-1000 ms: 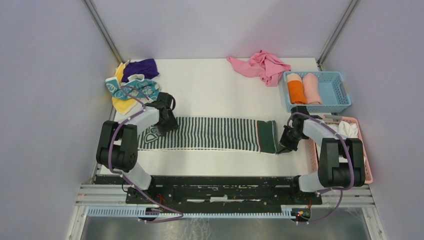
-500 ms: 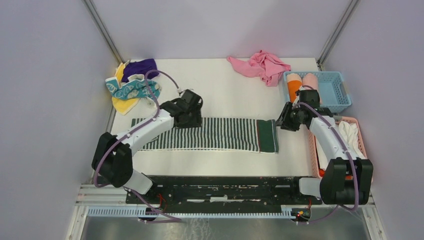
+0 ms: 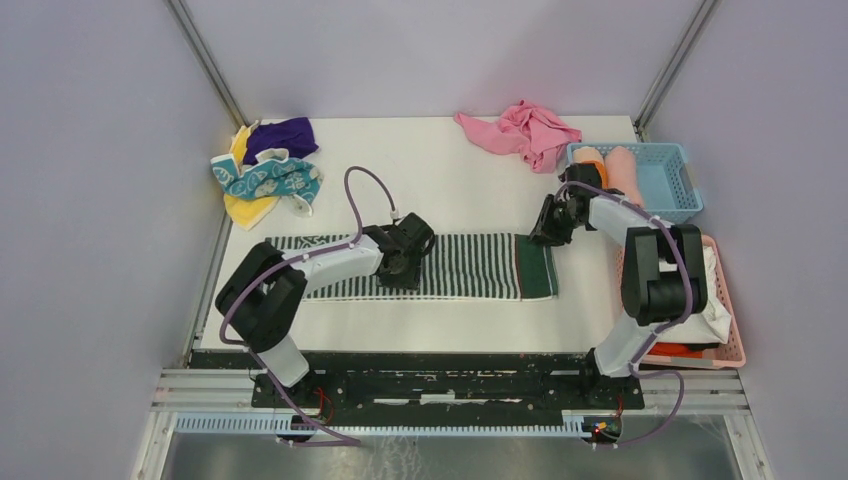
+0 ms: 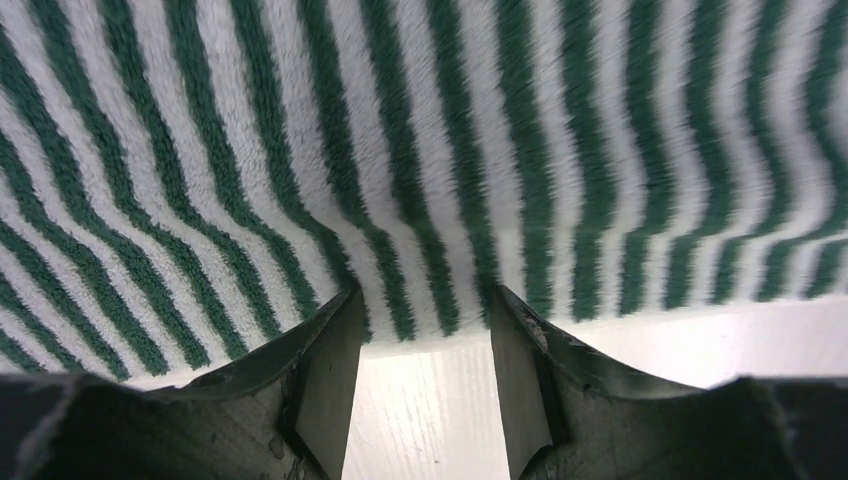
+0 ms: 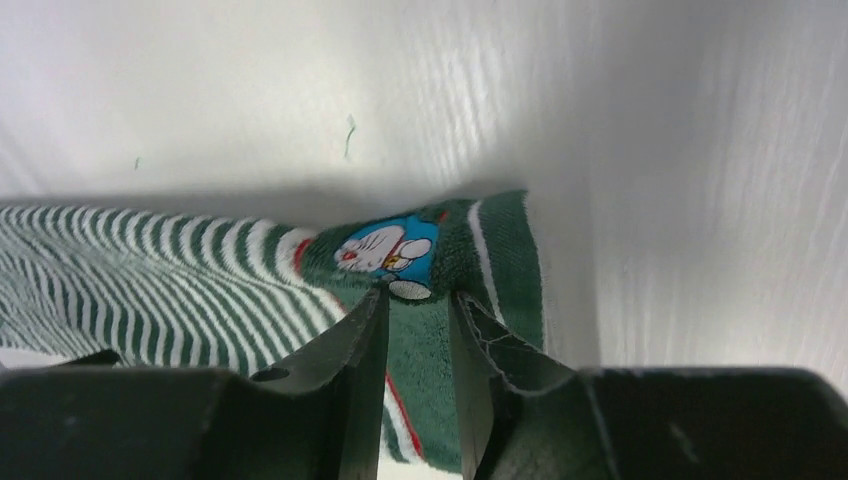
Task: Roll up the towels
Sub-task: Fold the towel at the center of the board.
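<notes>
The green-and-white striped towel (image 3: pixel 470 265) lies flat across the middle of the table, with a solid green band at its right end (image 5: pixel 505 250). My left gripper (image 3: pixel 405 260) hangs over the towel's middle. In the left wrist view it (image 4: pixel 422 300) is open, its fingertips at the towel's edge (image 4: pixel 450 150) and bare table between them. My right gripper (image 3: pixel 548 225) is at the far right corner. Its fingers (image 5: pixel 418 300) stand a little apart over the green band beside a cartoon patch (image 5: pixel 385 248). Purple (image 3: pixel 285 135), teal-and-white (image 3: pixel 265 180) and yellow (image 3: pixel 245 210) towels are piled at the back left.
A crumpled pink cloth (image 3: pixel 525 130) lies at the back. A blue basket (image 3: pixel 665 190) at the right holds an orange and a pink roll. A pink basket (image 3: pixel 735 330) with white fabric (image 3: pixel 700 260) stands at the near right, against the right arm.
My left gripper slid from the striped towel's left end to its middle. My right gripper went from the near right corner to the far right corner and opened.
</notes>
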Robot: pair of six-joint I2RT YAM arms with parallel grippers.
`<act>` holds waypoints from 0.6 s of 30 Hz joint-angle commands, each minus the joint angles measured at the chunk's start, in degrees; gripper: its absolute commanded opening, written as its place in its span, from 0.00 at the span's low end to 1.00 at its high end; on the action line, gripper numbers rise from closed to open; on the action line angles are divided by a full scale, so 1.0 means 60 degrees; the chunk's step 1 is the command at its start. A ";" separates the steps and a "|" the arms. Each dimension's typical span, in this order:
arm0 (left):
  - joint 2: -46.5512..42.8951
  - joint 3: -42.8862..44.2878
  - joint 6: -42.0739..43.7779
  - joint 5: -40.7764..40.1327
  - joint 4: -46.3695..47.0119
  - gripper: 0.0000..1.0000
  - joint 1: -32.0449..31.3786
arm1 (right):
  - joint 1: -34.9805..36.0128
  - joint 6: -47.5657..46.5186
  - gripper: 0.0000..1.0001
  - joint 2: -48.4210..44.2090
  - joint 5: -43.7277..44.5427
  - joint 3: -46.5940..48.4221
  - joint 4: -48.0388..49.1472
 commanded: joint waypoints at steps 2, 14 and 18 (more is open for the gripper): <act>0.0254 -0.0543 0.0407 0.0055 0.0497 0.56 0.0015 | -0.0108 0.0040 0.35 0.1223 0.0832 0.0978 0.0844; 0.0257 -0.1387 0.0273 -0.0065 0.0546 0.55 0.0017 | -0.0412 -0.0380 0.39 0.1801 0.1673 0.2168 0.0186; 0.0039 -0.1041 0.0127 0.0468 0.0695 0.60 0.0016 | -0.0106 -0.0691 0.42 0.1099 0.0840 0.2058 0.0053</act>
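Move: The green end's far edge lies about 2 cm ahead of the right hand and 3 cm below; the blue basket stands some 15 cm ahead and 24 cm to the right, the pink towel 28 cm ahead and 2 cm left. Straight below the left hand by about 2 cm, and 1 cm back, is the striped towel's near edge; from that hand the green end's middle is 5 cm ahead and 32 cm right. The right fingers, a third open, come down on the towel's green end near its far edge and drag it forward, sinking about 2.5 cm and going some 5 cm out, drifting slightly left-to-right, easing off at the end. Meanwhile the left fingers settle 2 cm down and slightly back onto the near edge at mid-towel and stay there, half open, pinning it. ##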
